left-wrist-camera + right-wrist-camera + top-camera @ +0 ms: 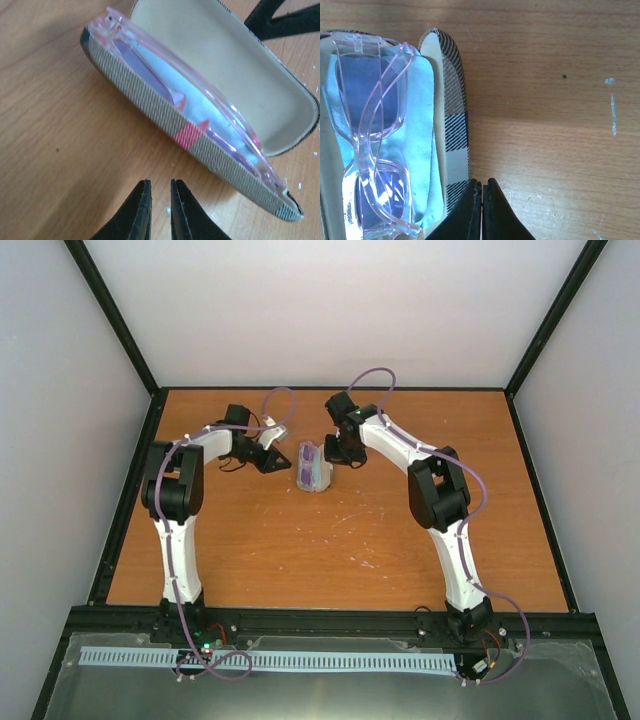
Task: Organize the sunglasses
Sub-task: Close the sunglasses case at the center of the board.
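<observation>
The pink sunglasses [311, 462] lie folded inside the open striped case [320, 483], on a light blue cloth [422, 150]. In the left wrist view the sunglasses [145, 65] stick up above the case's woven wall [150, 112], with the beige-lined lid [240, 75] standing open behind. My left gripper [160, 182] hovers over bare wood just short of that wall, its jaws a narrow gap apart and empty. My right gripper [482, 181] is shut on nothing, its tips beside the case rim [454, 125] on the other side of the sunglasses [367, 100].
The wooden table [330, 540] is boxed in by a black frame and grey walls. The right gripper's fingers [280, 22] show beyond the lid in the left wrist view. White scuffs mark the wood [612, 107].
</observation>
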Robot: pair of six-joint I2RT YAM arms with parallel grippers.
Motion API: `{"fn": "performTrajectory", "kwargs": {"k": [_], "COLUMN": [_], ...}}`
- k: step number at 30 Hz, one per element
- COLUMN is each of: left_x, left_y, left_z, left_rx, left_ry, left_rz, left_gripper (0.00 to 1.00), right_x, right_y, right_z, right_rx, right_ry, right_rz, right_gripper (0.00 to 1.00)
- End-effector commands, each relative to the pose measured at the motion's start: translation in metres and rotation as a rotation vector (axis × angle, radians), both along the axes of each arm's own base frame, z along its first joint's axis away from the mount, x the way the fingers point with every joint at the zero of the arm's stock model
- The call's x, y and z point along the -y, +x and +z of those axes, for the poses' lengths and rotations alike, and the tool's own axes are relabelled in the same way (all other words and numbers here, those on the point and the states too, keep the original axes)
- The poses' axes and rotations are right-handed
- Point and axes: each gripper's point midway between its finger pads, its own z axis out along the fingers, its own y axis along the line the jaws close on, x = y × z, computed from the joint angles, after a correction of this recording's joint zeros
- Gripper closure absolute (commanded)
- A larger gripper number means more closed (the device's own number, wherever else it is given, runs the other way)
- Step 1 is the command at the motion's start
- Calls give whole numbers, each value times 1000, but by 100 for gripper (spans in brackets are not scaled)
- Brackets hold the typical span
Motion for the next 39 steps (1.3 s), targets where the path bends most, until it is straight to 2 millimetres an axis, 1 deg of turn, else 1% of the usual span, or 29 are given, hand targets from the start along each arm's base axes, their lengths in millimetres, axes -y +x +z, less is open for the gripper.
{"fn": "performTrajectory", "kwargs": {"k": [1,7,12,19,23,27,34,39], "left_x": [22,50,62,63,63,62,62,62], "left_y": [6,-6,-15,-13,-14,-16,-17,-17], "left_z": [8,6,5,5,4,0,-2,-3], "left_rx": [-12,-42,-59,-58,-60,-69,-68,-70], "left_ry": [-35,-58,-71,-74,-72,-71,-71,-72], "left_rz": [-34,-84,-99,-95,-95,-96,-97,-96], "left_gripper": [85,85,85,85,85,86,85,85], "right_x": [-5,-13,-23,-43,-51,-60,-80,-91], "right_y": [-9,-7,-4,0,0,-4,-19,-25], "right_z": [-9,-7,-1,16,30,42,44,49], "right_rx": [-39,-29,-16,14,35,50,42,47], "right_ry": [-11,16,40,92,130,156,177,188], "right_rz": [28,33,47,75,92,115,171,211], "right_gripper": [97,97,97,97,97,97,97,97]}}
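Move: The open case lies between the hands, its middle about 6 cm to the left hand's right and roughly level with it fore and aft. From the right hand, the case's middle is about 4 cm left, its standing lid some 2 cm left, and the sunglasses in the base about 6 cm left, none noticeably ahead or back and all a little lower. The left pushes right against the base; the right, rising, swings the lid over leftward, each about 5 cm. ##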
